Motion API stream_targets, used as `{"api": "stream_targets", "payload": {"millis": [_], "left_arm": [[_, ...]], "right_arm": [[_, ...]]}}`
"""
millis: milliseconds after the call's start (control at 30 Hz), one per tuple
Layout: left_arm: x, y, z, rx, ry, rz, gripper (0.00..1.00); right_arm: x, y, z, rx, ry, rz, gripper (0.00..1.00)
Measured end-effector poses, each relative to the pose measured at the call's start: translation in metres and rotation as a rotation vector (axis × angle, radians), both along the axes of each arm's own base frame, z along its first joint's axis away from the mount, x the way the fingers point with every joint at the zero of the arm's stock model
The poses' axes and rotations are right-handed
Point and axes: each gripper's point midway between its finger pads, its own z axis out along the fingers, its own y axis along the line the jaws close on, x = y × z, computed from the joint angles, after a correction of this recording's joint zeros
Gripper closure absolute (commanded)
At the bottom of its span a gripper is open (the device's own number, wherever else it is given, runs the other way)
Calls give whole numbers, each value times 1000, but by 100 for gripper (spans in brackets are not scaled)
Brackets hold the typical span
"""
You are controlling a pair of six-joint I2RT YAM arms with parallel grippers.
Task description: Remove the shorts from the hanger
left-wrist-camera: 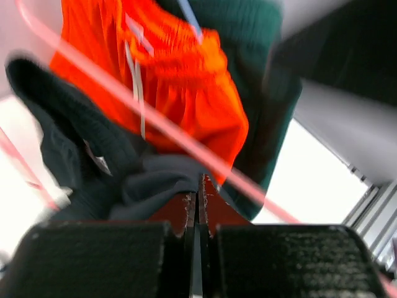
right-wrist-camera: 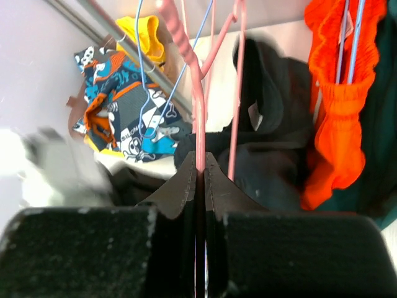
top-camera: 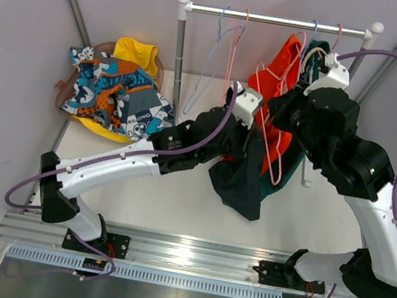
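Observation:
The very dark shorts [top-camera: 238, 185] hang from my left gripper in front of the rack. My left gripper [top-camera: 250, 134] is shut on their fabric; in the left wrist view the dark shorts [left-wrist-camera: 80, 143] bunch at the closed tips of the left gripper [left-wrist-camera: 200, 186]. My right gripper [right-wrist-camera: 200, 162] is shut on the pink hanger [right-wrist-camera: 197, 93] wire, up beside the orange-red shorts [top-camera: 277, 78]. The teal shorts [top-camera: 318, 53] hang behind those. The orange-red shorts [right-wrist-camera: 335, 124] and teal shorts [right-wrist-camera: 378, 155] stay on hangers.
A basket [top-camera: 68, 87] at the back left holds the yellow shorts [top-camera: 137, 52] and patterned shorts [top-camera: 113, 90]. The rack rail [top-camera: 279, 20] carries empty blue and pink hangers [top-camera: 227, 40]. The rack's left post [top-camera: 177, 55] stands near my left arm.

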Motion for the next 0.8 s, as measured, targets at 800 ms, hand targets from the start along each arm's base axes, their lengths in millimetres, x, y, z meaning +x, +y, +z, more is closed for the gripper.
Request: {"api": "stream_targets", "payload": {"millis": [800], "left_arm": [[-51,267,52,7,-125,408,100]], "right_arm": [[157,13,-42,-158,66,-96,100]]}}
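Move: The pile of removed shorts in the bin lies about 40 cm left of the left hand, some 19 cm ahead and 32 cm below; the rack's left leg stands roughly 21 cm left and 18 cm ahead, its middle 15 cm lower. From the right hand, the free spot on the rail is some 18 cm ahead, 3 cm left and 6 cm up, with the red shorts hanging about 15 cm ahead, straight in line, and 15 cm lower. Still pinching the black shorts, the left hand first draws them back about 13 cm and down 10, away from the pink hanger, then sweeps some 27 cm left and rises past its starting height towards the bin, turning over 20 degrees counter-clockwise. Meanwhile the right hand keeps its grip on the hanger's neck and carries it about 15 cm forward and slightly down to the rail. ##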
